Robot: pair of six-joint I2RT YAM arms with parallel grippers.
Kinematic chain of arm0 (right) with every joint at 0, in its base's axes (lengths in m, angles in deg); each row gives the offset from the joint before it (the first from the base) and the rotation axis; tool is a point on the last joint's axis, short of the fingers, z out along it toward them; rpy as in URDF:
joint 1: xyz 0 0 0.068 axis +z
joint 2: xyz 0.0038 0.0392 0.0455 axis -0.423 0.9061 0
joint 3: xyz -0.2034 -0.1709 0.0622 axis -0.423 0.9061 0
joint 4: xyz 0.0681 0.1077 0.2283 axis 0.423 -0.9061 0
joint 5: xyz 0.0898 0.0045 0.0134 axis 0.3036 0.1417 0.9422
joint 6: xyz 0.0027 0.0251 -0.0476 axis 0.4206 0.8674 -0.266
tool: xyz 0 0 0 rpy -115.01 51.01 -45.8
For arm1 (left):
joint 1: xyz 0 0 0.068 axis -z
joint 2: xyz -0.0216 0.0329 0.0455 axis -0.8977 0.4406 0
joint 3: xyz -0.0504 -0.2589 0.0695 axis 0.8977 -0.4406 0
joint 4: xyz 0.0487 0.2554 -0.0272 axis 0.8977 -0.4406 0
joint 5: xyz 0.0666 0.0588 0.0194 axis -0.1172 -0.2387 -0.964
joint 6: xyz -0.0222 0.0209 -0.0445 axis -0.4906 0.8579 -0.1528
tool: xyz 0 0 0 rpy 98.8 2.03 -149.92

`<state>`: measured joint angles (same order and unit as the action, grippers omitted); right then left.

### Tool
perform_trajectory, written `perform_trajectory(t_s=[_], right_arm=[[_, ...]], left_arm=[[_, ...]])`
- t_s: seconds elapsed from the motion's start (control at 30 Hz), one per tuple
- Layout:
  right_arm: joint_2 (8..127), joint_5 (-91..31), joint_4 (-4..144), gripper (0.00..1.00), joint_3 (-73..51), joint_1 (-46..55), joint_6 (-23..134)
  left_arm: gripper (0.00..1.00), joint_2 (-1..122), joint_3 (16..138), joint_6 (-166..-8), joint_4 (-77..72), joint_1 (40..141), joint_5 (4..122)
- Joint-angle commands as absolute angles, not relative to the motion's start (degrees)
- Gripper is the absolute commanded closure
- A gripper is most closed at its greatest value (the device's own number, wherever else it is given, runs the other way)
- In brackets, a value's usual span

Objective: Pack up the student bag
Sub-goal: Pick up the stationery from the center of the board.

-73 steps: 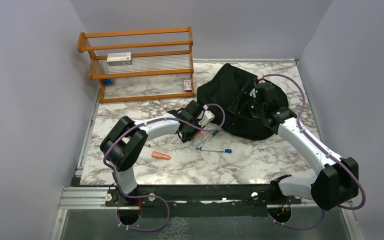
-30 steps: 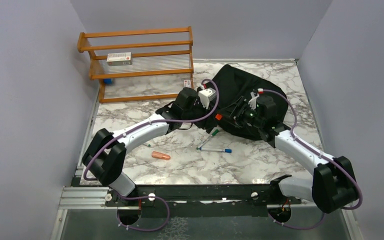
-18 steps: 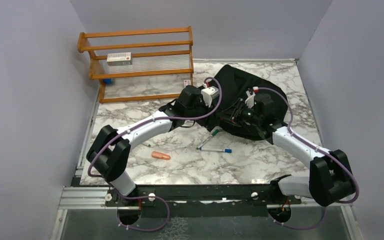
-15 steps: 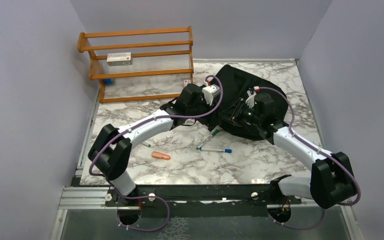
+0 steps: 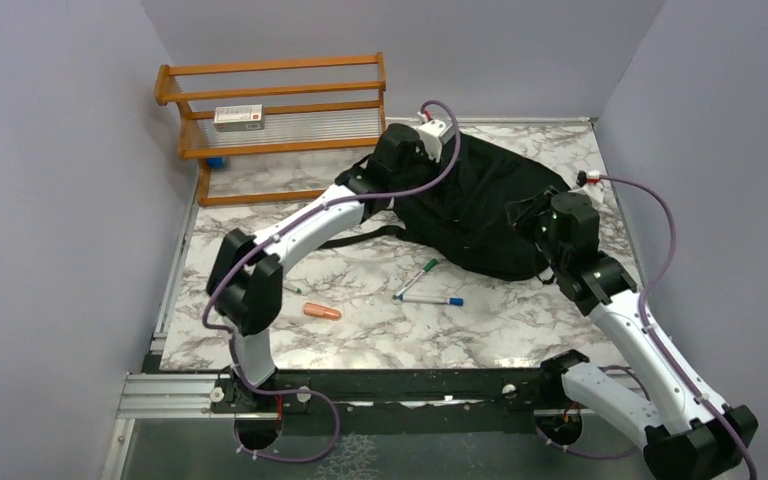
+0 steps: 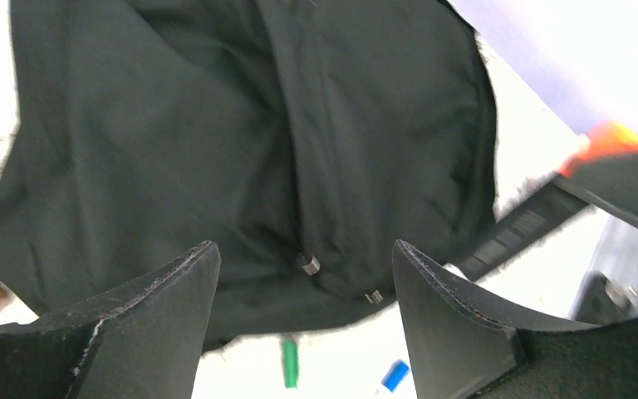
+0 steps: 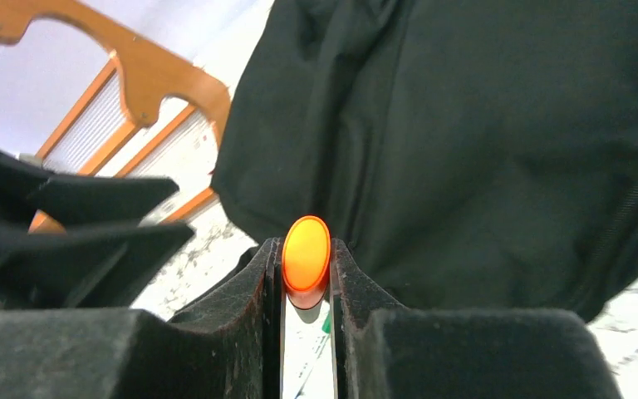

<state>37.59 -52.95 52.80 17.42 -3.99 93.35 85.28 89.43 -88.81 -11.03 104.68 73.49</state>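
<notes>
The student bag (image 5: pixel 480 205), a large black backpack, lies flat at the back right of the table and fills the left wrist view (image 6: pixel 241 150). My left gripper (image 5: pixel 415 160) hovers over its far left edge. Its jaws (image 6: pixel 303 274) are open with nothing between them, two metal zipper pulls (image 6: pixel 310 264) showing below. My right gripper (image 5: pixel 520 210) sits over the bag's right side, shut (image 7: pixel 306 249) on an orange-capped marker (image 7: pixel 306 253), the bag (image 7: pixel 498 141) just ahead of it.
A green-capped pen (image 5: pixel 418 277), a blue-capped pen (image 5: pixel 432 299) and an orange item (image 5: pixel 322 311) lie on the marble table in front of the bag. A bag strap (image 5: pixel 360 240) trails left. A wooden rack (image 5: pixel 280 120) holding a small box (image 5: pixel 238 117) stands back left.
My left arm swung from the bag's left side to its far edge and its gripper opened. My right arm pulled back right with the marker. The bag settled flatter.
</notes>
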Motion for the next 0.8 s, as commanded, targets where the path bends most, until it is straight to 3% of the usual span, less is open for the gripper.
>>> perform_trajectory(t_s=[0.0, 0.13, 0.4, 0.77], right_arm=[[33.6, -63.7, 47.7, 0.99, 16.8, -3.9, 91.6], [30.9, -61.9, 46.3, 0.99, 16.7, -3.9, 92.5], [26.7, -62.6, 44.0, 1.00, 17.2, -3.9, 92.3], [25.8, -61.4, 43.8, 1.00, 18.8, -3.9, 93.3]], left_arm=[[0.23, 97.2, 103.1, -86.4, -19.7, 103.8, 65.1], [0.23, 107.3, 117.2, -84.8, -26.0, 103.9, 61.4], [0.23, 119.3, 130.8, -81.8, -29.9, 105.0, 57.1], [0.22, 121.9, 133.8, -77.8, -31.3, 110.1, 57.2]])
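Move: Over the bag hangs the open left hand: the bag's middle lies about 5 cm ahead, 8 cm to its right and some 19 cm below. The orange highlighter in the right hand is about 4 cm back and 11 cm right of the left hand, level with it; the green marker lies some 13 cm back, 8 cm left and 23 cm down. From the right hand, the bag's middle is around 8 cm ahead, 3 cm left and 20 cm below. Reaching forward some 12 cm while sinking about 10 and drifting to its right, the left hand comes down over the far left part of the bag, then eases back 2 cm. It rolls its left side up roughly 20 degrees, fingers staying open by the zipped edge; contact can't be seen. The right hand keeps the highlighter pinched, drawing back and right, slightly up. ##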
